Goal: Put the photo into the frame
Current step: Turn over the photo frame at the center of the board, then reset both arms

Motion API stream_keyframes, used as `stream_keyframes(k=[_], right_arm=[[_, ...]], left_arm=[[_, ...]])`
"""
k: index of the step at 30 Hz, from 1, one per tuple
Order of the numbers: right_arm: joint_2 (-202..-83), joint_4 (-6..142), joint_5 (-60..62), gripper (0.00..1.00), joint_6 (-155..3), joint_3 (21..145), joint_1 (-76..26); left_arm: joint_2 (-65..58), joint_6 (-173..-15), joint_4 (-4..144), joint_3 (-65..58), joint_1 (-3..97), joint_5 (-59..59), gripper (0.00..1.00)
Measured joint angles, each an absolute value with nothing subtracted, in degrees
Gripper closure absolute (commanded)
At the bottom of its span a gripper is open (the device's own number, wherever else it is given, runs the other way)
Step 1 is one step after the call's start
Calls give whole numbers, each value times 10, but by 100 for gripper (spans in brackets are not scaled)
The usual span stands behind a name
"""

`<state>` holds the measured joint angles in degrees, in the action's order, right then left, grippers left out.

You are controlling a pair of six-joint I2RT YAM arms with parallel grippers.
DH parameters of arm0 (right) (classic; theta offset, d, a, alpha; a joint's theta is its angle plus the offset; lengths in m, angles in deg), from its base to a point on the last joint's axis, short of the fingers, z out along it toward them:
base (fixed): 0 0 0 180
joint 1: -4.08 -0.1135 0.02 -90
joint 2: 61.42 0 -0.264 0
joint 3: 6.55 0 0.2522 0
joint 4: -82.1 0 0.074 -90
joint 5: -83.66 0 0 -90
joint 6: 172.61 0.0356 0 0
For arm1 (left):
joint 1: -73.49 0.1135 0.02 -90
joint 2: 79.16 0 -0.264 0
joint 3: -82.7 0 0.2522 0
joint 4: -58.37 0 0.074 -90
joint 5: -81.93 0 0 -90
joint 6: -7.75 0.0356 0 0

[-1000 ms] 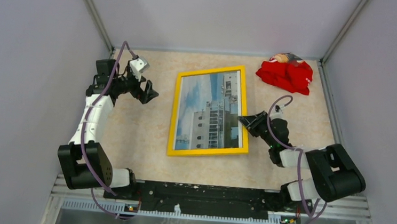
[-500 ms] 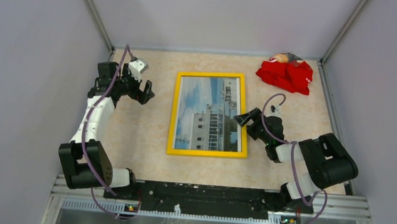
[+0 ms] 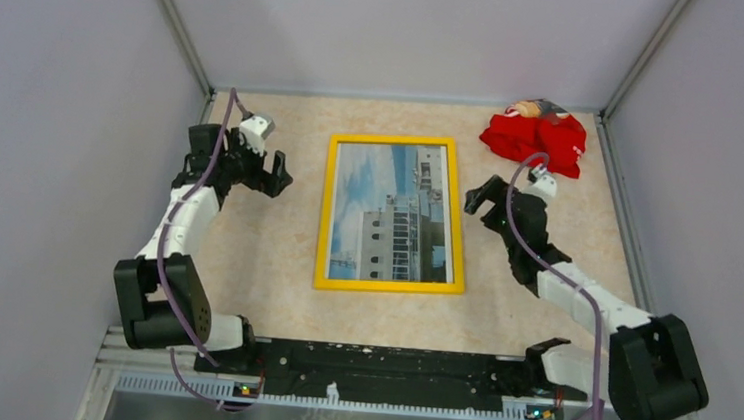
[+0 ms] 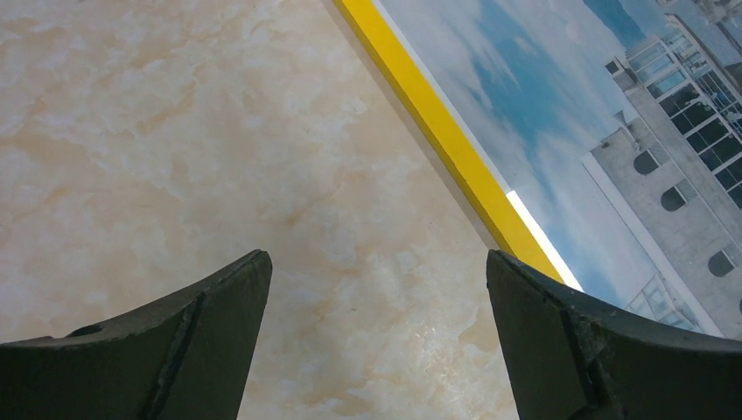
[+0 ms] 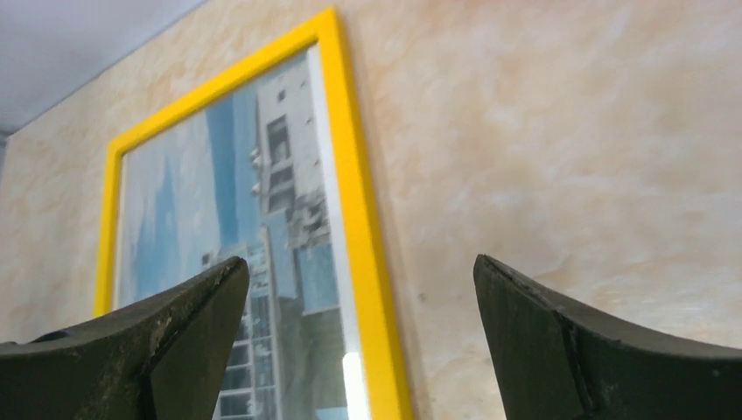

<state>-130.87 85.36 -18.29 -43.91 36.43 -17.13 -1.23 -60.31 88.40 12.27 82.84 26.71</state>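
Observation:
The yellow frame (image 3: 325, 211) lies flat in the middle of the table, long side running away from me. The photo (image 3: 391, 212) of a white building against blue sky sits inside it, face up. My left gripper (image 3: 276, 173) is open and empty, just left of the frame's upper left part. In the left wrist view the frame's edge (image 4: 442, 131) and the photo (image 4: 612, 114) lie ahead to the right. My right gripper (image 3: 477, 194) is open and empty, just right of the frame's right edge. The right wrist view shows the frame (image 5: 354, 201) and photo (image 5: 227, 201) ahead.
A crumpled red cloth (image 3: 536, 138) lies at the far right corner of the table. Grey walls close in the table on the left, back and right. A black rail (image 3: 386, 362) runs along the near edge between the arm bases.
The frame has turned from tilted to square on the table. My right gripper has drawn back off the frame's right edge, up and to the right. The left gripper has barely shifted.

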Motion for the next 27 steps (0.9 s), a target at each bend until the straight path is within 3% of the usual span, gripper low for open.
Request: stream_keyframes(k=[5,11,18,27], right_arm=[[-1219,911,-337,1,-549,325,-170],[-1221,1058,-443,1,-684,197,-145],[-1285,1177,-487,1,-757,168,-117],[-1401,1304,-458,1,-793,163,-63]], left_arm=[[-3,-677,772,195,829,264,1],[25,-766,619,303,829,220,1],[64,-803,422,398,829,189,1],[102,-812,229,474,826,209,1]])
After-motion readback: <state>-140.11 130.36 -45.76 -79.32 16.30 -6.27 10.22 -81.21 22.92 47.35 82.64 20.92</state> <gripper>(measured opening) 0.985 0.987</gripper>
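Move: The photo frame lies flat and face up. Its middle is about 16 cm to the right hand's left, 5 cm ahead and some 11 cm lower, and its near side is just left of that hand. The red cloth lies about 29 cm ahead of the right hand, 15 cm to its right and 10 cm below. From the left hand, the frame's middle is roughly 22 cm to the right, 4 cm ahead and 16 cm down. Rightwards, away from the photo frame, the empty right hand swings about 18 cm, rising a little at first and then sinking again, while its wrist rolls left side down and turns clockwise some 30 degrees. Meanwhile the left hand sinks about 11 cm beside the frame's left side, turning slightly counter-clockwise. Both grippers stay wide open and touch nothing. ##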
